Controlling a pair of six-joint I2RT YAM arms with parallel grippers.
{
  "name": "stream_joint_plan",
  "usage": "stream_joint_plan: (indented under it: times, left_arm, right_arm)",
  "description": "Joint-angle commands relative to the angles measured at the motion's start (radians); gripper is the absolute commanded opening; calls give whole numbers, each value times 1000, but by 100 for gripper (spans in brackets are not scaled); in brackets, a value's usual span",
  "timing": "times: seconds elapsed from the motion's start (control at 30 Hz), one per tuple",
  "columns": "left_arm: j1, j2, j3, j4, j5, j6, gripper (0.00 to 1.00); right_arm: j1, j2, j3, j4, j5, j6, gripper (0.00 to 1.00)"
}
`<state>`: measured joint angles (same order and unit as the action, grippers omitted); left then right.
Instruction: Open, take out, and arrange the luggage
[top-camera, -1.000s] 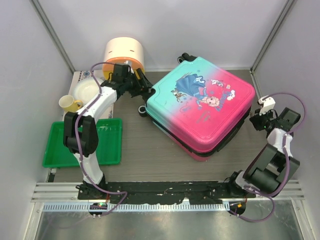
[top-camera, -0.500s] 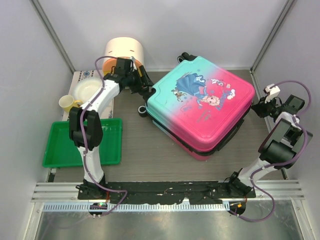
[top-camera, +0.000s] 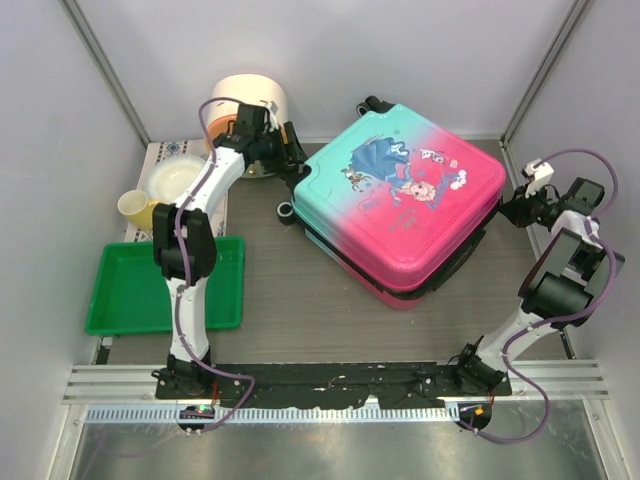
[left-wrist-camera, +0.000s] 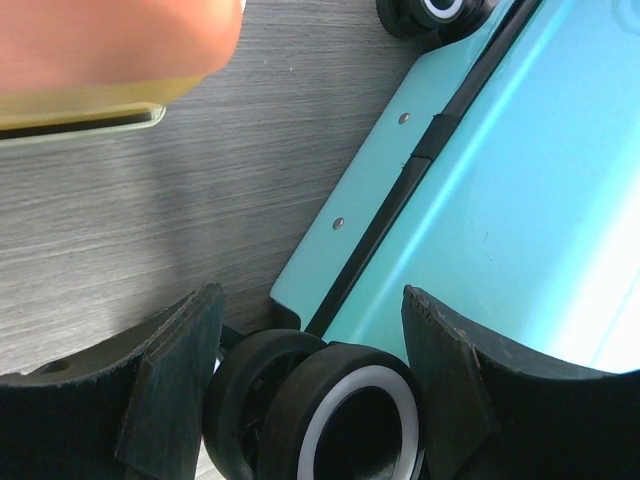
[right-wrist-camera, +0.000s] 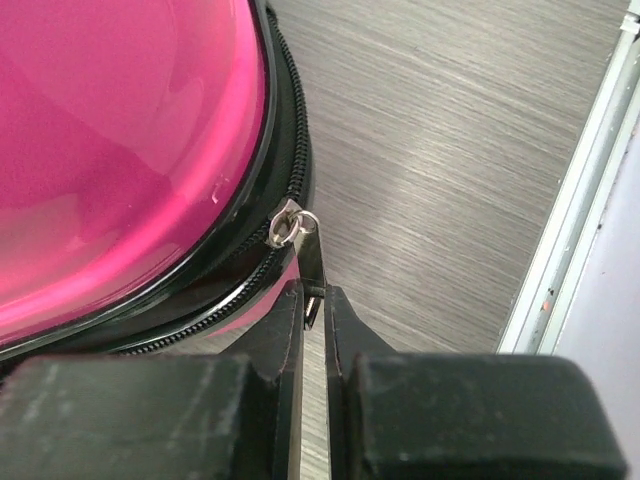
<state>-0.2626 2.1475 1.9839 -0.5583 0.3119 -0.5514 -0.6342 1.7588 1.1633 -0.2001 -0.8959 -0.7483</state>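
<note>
The luggage (top-camera: 400, 200) lies flat and closed mid-table, turquoise at the back left and pink at the front right. At its back-left corner my left gripper (top-camera: 290, 170) has its fingers either side of a black double wheel (left-wrist-camera: 340, 410), beside the turquoise shell (left-wrist-camera: 520, 180). My left gripper (left-wrist-camera: 312, 295) stands wide around that wheel. My right gripper (top-camera: 515, 205) is at the suitcase's right edge. In the right wrist view my right gripper (right-wrist-camera: 315, 300) is shut on the silver zip pull (right-wrist-camera: 310, 255), which hangs from the slider on the zip around the pink shell (right-wrist-camera: 120, 130).
A round cream-and-orange box (top-camera: 250, 100) stands right behind the left gripper, its orange base (left-wrist-camera: 100, 40) close by. A green tray (top-camera: 120, 325) lies front left, with a yellow cup (top-camera: 138, 207) and white bowl (top-camera: 178, 180) behind it. The enclosure's metal rail (right-wrist-camera: 570, 200) runs close on the right.
Both grippers have moved toward the back of the table. The suitcase has turned slightly with them, and the right gripper is still at its right edge.
</note>
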Motion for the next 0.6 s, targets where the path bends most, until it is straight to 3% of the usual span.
stream_joint_plan:
  times: [0.0, 0.1, 0.13, 0.2, 0.23, 0.3, 0.33, 0.4, 0.5, 0.57]
  left_arm:
    - [63, -13, -9, 90, -68, 117, 3]
    - [63, -64, -27, 126, 39, 189, 18]
    - [63, -77, -16, 112, 76, 220, 38]
    - [63, -138, -11, 61, 159, 267, 56]
    - [62, -167, -22, 54, 177, 300, 73]
    - [63, -275, -83, 49, 229, 346, 83]
    - [62, -308, -103, 51, 233, 404, 92]
    - [63, -386, -147, 54, 225, 448, 100]
    - [62, -517, -213, 17, 246, 545, 100]
    - [56, -609, -269, -46, 355, 661, 100]
  right_arm:
    - [11, -70, 58, -51, -47, -131, 1]
    - [19, -111, 21, -157, -80, -215, 1]
    - [21, -128, 7, -197, -87, -232, 1]
    - [25, -171, -39, -241, -104, -295, 1]
    - [27, -185, -53, -292, -110, -321, 1]
    - [30, -226, -92, -341, -121, -385, 1]
    - [33, -237, -105, -382, -132, -396, 1]
    - [33, -272, -134, -451, -146, -478, 1]
    - [39, -311, -178, -596, -161, -566, 1]
    - [41, -352, -203, -674, -166, -617, 1]
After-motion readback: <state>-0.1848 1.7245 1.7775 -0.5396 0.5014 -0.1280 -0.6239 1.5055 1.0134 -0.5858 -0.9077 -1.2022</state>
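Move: Between the left hand's part-closed fingers sits the suitcase's upper left caster, practically at the hand point; the drawer cabinet stands about 10 cm ahead and 10 cm left of that hand. At the right hand, the zip slider lies roughly 2 cm ahead and 2 cm left of the fingertips that pinch its pull; the side handle is some 13 cm back and 10 cm left, the suitcase's near corner about 22 cm back and 24 cm left. Keeping its pinch on the zip pull, the right hand draws back and left, about 9 cm in all, gathering speed and turning some 15 degrees counter-clockwise. The left hand barely shifts at first, then opens fully, comes free of the caster and lifts quickly, roughly 13 cm up, 7 cm back and a little left, its fingers tipping up as it leaves the suitcase. ##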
